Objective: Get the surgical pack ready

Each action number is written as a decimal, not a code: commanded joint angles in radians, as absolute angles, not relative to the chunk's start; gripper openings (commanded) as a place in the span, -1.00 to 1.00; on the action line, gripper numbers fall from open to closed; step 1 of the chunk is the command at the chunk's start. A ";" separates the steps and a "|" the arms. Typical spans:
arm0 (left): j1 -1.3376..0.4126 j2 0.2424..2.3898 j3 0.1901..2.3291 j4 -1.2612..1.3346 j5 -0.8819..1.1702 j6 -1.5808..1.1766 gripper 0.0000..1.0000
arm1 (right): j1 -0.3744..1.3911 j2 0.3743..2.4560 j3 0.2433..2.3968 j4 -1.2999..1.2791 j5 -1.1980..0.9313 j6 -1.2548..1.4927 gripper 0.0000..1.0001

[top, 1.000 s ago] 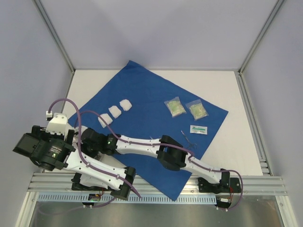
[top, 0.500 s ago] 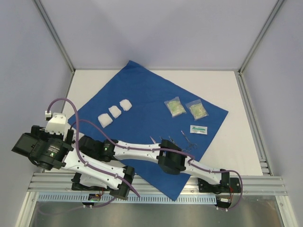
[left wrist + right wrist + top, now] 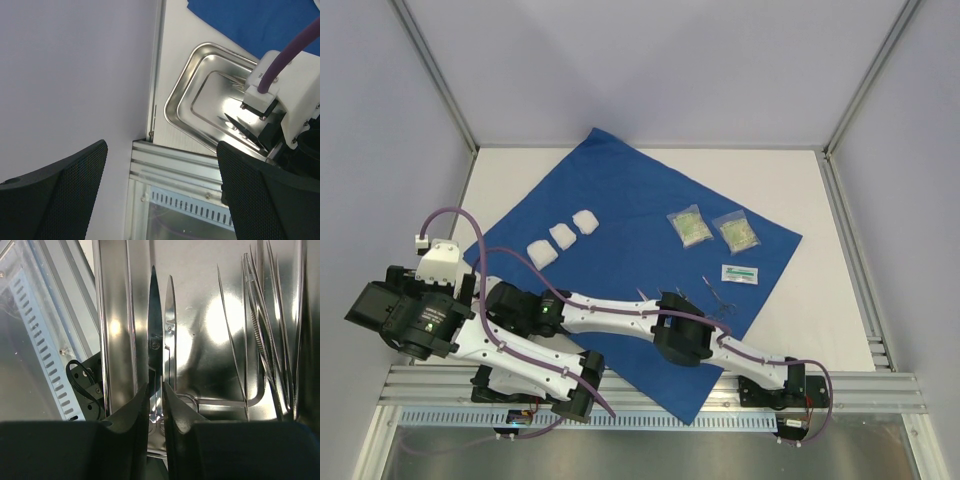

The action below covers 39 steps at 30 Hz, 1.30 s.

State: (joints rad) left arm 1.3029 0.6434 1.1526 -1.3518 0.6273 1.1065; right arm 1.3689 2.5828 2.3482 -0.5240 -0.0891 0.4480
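The surgical pack, a royal-blue drape (image 3: 640, 200), lies spread flat on the table; its corner also shows in the left wrist view (image 3: 260, 20). A steel tray (image 3: 182, 97) sits at the table's near left corner. My right gripper (image 3: 155, 390) reaches into the tray, its jaws narrow around the shank of steel scissors (image 3: 155, 325), which lie along the tray's wall. From above, the right gripper (image 3: 500, 298) is at the left, beside the left arm. My left gripper (image 3: 162, 200) is wide open and empty, over the near-left frame corner.
Tweezers and forceps (image 3: 270, 325) lie in the tray's other side. On the drape are three gauze pads (image 3: 562, 236), two green packets (image 3: 688, 226), a small white packet (image 3: 740, 272) and thin instruments (image 3: 717, 295). Aluminium rails (image 3: 650, 385) run along the near edge.
My right arm has swung its gripper a little nearer, down into the tray. The left arm has barely moved.
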 commanded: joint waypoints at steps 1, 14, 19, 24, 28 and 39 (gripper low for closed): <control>1.310 0.643 1.154 -1.670 0.663 1.144 0.98 | 1.362 2.586 2.367 -0.512 -0.123 0.471 -0.64; 1.308 0.620 1.157 -1.680 0.640 1.169 0.99 | 1.359 2.577 2.359 -0.515 -0.181 0.459 -0.47; 1.309 0.612 1.157 -1.681 0.621 1.173 0.99 | 1.338 2.456 2.298 -0.514 -0.152 0.437 -0.45; 1.310 0.612 1.192 -1.680 0.624 1.152 1.00 | 1.255 2.266 2.073 -0.469 -0.126 0.459 -0.42; 1.310 0.615 1.206 -1.681 0.643 1.135 1.00 | 1.200 2.128 1.910 -0.523 -0.076 0.402 -0.35; 1.310 0.623 1.065 -1.663 0.594 1.164 1.00 | 1.049 1.605 1.241 -0.581 0.110 0.376 -0.21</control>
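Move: The right hand is low over the near right corner of the tray, its fingers only just easing off the scissors laid there. The silver scissors next in the row lie some 34 cm to its right and 6 cm ahead, about 3 cm lower; the first dark pair lies 5 cm right of them and 2 cm farther out. The tweezers in the tray are about 7 cm ahead of the hand. From the left hand, the silver scissors are roughly 44 cm right, 6 cm ahead and 23 cm below. The right fingers spread and come free of the scissors in the tray, the hand staying over them at first. It then sweeps some 26 cm to the right and 10 cm forward, arcing up over the tray's rim and starting to sink again towards the silver scissors, turning about 20 degrees clockwise while the fingers keep opening to under half. ##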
